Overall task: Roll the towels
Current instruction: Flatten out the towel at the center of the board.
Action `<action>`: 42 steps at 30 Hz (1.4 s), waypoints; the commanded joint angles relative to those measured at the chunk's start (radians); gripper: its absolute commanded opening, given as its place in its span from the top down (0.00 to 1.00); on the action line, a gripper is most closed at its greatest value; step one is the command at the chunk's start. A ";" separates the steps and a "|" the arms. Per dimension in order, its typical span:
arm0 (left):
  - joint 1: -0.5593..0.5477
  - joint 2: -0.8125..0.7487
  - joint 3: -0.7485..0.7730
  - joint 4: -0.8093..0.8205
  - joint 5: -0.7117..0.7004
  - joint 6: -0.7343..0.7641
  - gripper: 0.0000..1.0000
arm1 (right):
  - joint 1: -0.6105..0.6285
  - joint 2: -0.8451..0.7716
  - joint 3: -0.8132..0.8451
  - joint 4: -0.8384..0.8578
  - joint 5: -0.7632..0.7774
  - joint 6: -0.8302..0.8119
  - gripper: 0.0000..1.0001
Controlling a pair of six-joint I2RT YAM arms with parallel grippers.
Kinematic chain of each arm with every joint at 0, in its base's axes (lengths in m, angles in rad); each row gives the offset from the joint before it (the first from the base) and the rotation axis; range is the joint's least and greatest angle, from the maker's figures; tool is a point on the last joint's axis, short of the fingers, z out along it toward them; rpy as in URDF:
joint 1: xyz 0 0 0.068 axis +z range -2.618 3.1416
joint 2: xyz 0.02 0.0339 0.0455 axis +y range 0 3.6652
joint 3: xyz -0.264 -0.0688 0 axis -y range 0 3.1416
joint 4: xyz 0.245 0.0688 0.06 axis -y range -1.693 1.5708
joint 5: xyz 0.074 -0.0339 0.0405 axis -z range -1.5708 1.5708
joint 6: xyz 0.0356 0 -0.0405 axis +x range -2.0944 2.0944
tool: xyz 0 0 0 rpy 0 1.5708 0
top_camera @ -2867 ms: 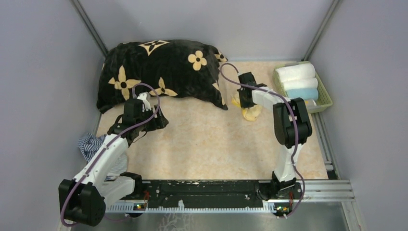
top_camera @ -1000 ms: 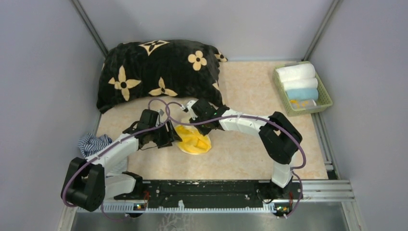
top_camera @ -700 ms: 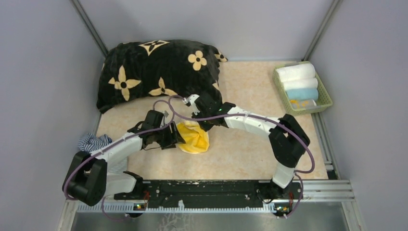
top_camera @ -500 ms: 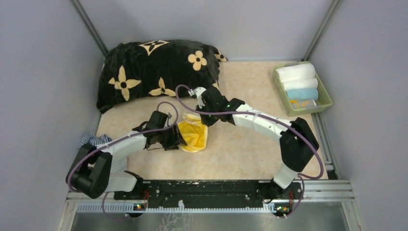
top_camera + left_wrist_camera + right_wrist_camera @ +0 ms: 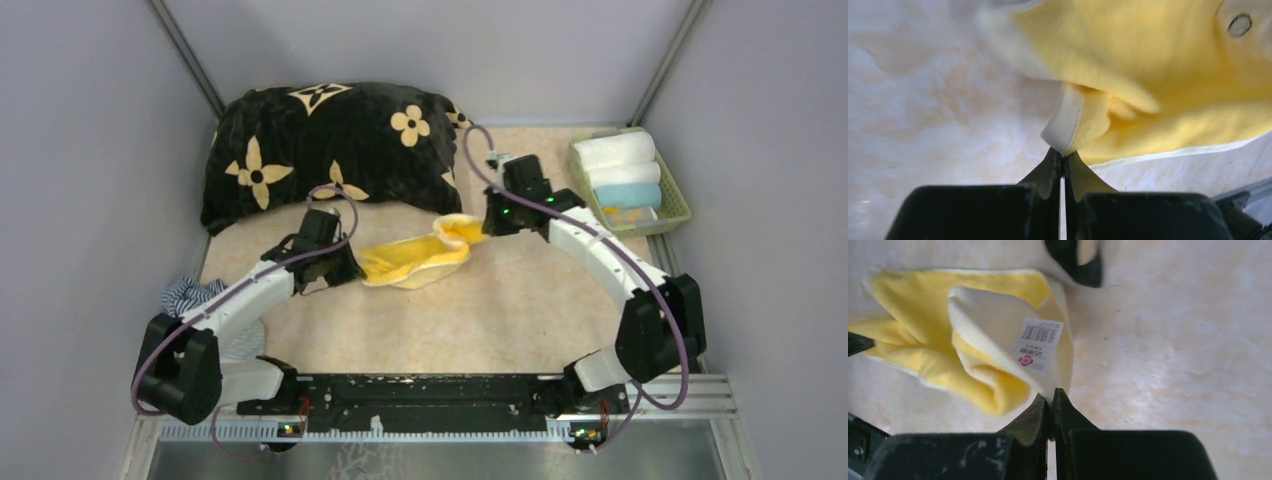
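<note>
A yellow towel (image 5: 415, 260) with a cream edge hangs between my grippers above the middle of the table, slightly crumpled. My left gripper (image 5: 352, 268) is shut on its left corner; in the left wrist view the tips (image 5: 1063, 155) pinch the cream hem of the towel (image 5: 1148, 75). At the opposite end my right gripper (image 5: 484, 226) is shut on the other corner. The right wrist view shows that pinch (image 5: 1052, 392) just below a white barcode label (image 5: 1040, 342) on the towel (image 5: 918, 310). Three more towels, two white and one light blue (image 5: 628, 195), lie rolled in the basket.
A green basket (image 5: 680, 212) stands at the back right. A big black cushion with cream flowers (image 5: 330, 150) fills the back left. A blue-and-white striped cloth (image 5: 190, 298) lies by the left arm at the table's left edge.
The left gripper has closed on the towel's left corner. The right gripper, shut on the other corner, has swung back and to the right, drawing the bunched towel out long between the two.
</note>
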State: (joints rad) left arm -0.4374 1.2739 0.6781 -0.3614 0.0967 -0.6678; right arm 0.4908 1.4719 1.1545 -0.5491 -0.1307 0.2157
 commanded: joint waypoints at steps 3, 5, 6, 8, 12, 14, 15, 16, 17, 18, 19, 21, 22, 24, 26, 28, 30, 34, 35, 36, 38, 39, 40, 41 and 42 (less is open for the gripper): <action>0.146 -0.097 0.176 -0.155 -0.126 0.133 1.00 | -0.227 -0.151 0.032 -0.094 -0.062 0.020 1.00; 0.182 -0.122 0.217 -0.162 -0.130 0.158 1.00 | -0.265 -0.183 0.019 -0.078 -0.057 0.035 1.00; 0.194 -0.135 0.238 -0.160 -0.130 0.171 1.00 | -0.275 -0.196 0.015 -0.071 -0.053 0.043 1.00; 0.209 -0.142 0.286 -0.166 -0.142 0.195 1.00 | -0.284 -0.213 0.018 -0.065 -0.008 0.054 1.00; 0.248 -0.098 0.405 -0.185 -0.161 0.251 1.00 | -0.320 -0.218 0.085 -0.072 0.067 0.069 1.00; 0.259 -0.074 0.476 -0.204 -0.170 0.259 1.00 | -0.324 -0.227 0.103 -0.058 0.122 0.063 1.00; 0.260 -0.071 0.487 -0.213 -0.168 0.255 1.00 | -0.324 -0.234 0.103 -0.050 0.136 0.057 1.00; 0.261 -0.076 0.484 -0.218 -0.160 0.245 1.00 | -0.325 -0.238 0.097 -0.045 0.146 0.057 1.00; 0.261 -0.089 0.467 -0.221 -0.148 0.231 1.00 | -0.326 -0.240 0.090 -0.046 0.154 0.061 1.00; 0.261 -0.104 0.444 -0.222 -0.133 0.215 1.00 | -0.326 -0.238 0.081 -0.049 0.152 0.067 1.00; 0.261 -0.125 0.414 -0.229 -0.112 0.196 1.00 | -0.325 -0.235 0.075 -0.056 0.144 0.069 1.00; 0.261 -0.179 0.364 -0.260 -0.057 0.169 1.00 | -0.325 -0.230 0.078 -0.083 0.138 0.071 1.00; 0.261 -0.210 0.342 -0.280 -0.036 0.158 1.00 | -0.325 -0.232 0.083 -0.094 0.138 0.068 1.00; 0.261 -0.276 0.297 -0.300 -0.011 0.151 1.00 | -0.325 -0.242 0.090 -0.100 0.145 0.056 1.00; 0.261 -0.330 0.256 -0.304 -0.004 0.145 0.99 | -0.325 -0.234 0.095 -0.090 0.139 0.047 0.98; 0.261 -0.343 0.219 -0.300 -0.001 0.141 0.99 | -0.325 -0.190 0.115 -0.091 0.114 0.050 0.97; 0.261 -0.308 0.189 -0.274 0.027 0.138 0.99 | -0.326 -0.113 0.162 -0.105 0.080 0.061 0.97; 0.261 -0.226 0.128 -0.162 0.068 0.130 0.99 | -0.326 0.050 0.235 -0.090 0.144 0.080 0.92; 0.261 -0.204 0.118 -0.130 0.069 0.128 0.99 | -0.325 0.079 0.246 -0.089 0.160 0.081 0.90; 0.261 -0.180 0.105 -0.101 0.072 0.128 0.99 | -0.324 0.104 0.258 -0.094 0.160 0.082 0.84; 0.261 -0.127 0.103 -0.064 0.073 0.133 0.99 | -0.324 0.118 0.258 -0.102 0.131 0.088 0.74; 0.261 -0.102 0.105 -0.058 0.075 0.138 0.99 | -0.321 0.106 0.238 -0.092 0.110 0.091 0.70; 0.261 -0.077 0.109 -0.051 0.077 0.145 0.99 | -0.317 0.088 0.211 -0.080 0.093 0.095 0.64; 0.261 -0.055 0.112 -0.051 0.074 0.154 0.99 | -0.312 0.070 0.178 -0.072 0.079 0.099 0.59; 0.261 -0.034 0.115 -0.050 0.069 0.161 0.99 | -0.307 0.051 0.143 -0.064 0.070 0.105 0.53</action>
State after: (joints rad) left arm -0.1825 1.1881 0.7799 -0.4965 0.1501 -0.5266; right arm 0.1703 1.6100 1.3457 -0.6571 -0.0185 0.2993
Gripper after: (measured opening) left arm 0.015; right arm 0.392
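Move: Each gripper already pinches an end of the yellow towel. The board's centre, where the towel is to lie, is about 7 cm ahead, 19 cm right and 5 cm below the left hand; from the right hand it is 5 cm back, 17 cm left and 12 cm down. The dark pillow's middle is some 22 cm ahead and 43 cm left of the right hand, 8 cm lower; the green basket is 15 cm ahead, 41 cm right, 9 cm lower. Part the hands to stretch the yellow towel: sweep the right about 13 cm to its right while rising, then reach forward and dip, opening its fingers partway to let its end go. Meanwhile swing the left up some 17 cm, forward and left, tipping its fingers up; then draw back and sink most of the way, keeping its corner pinched. ##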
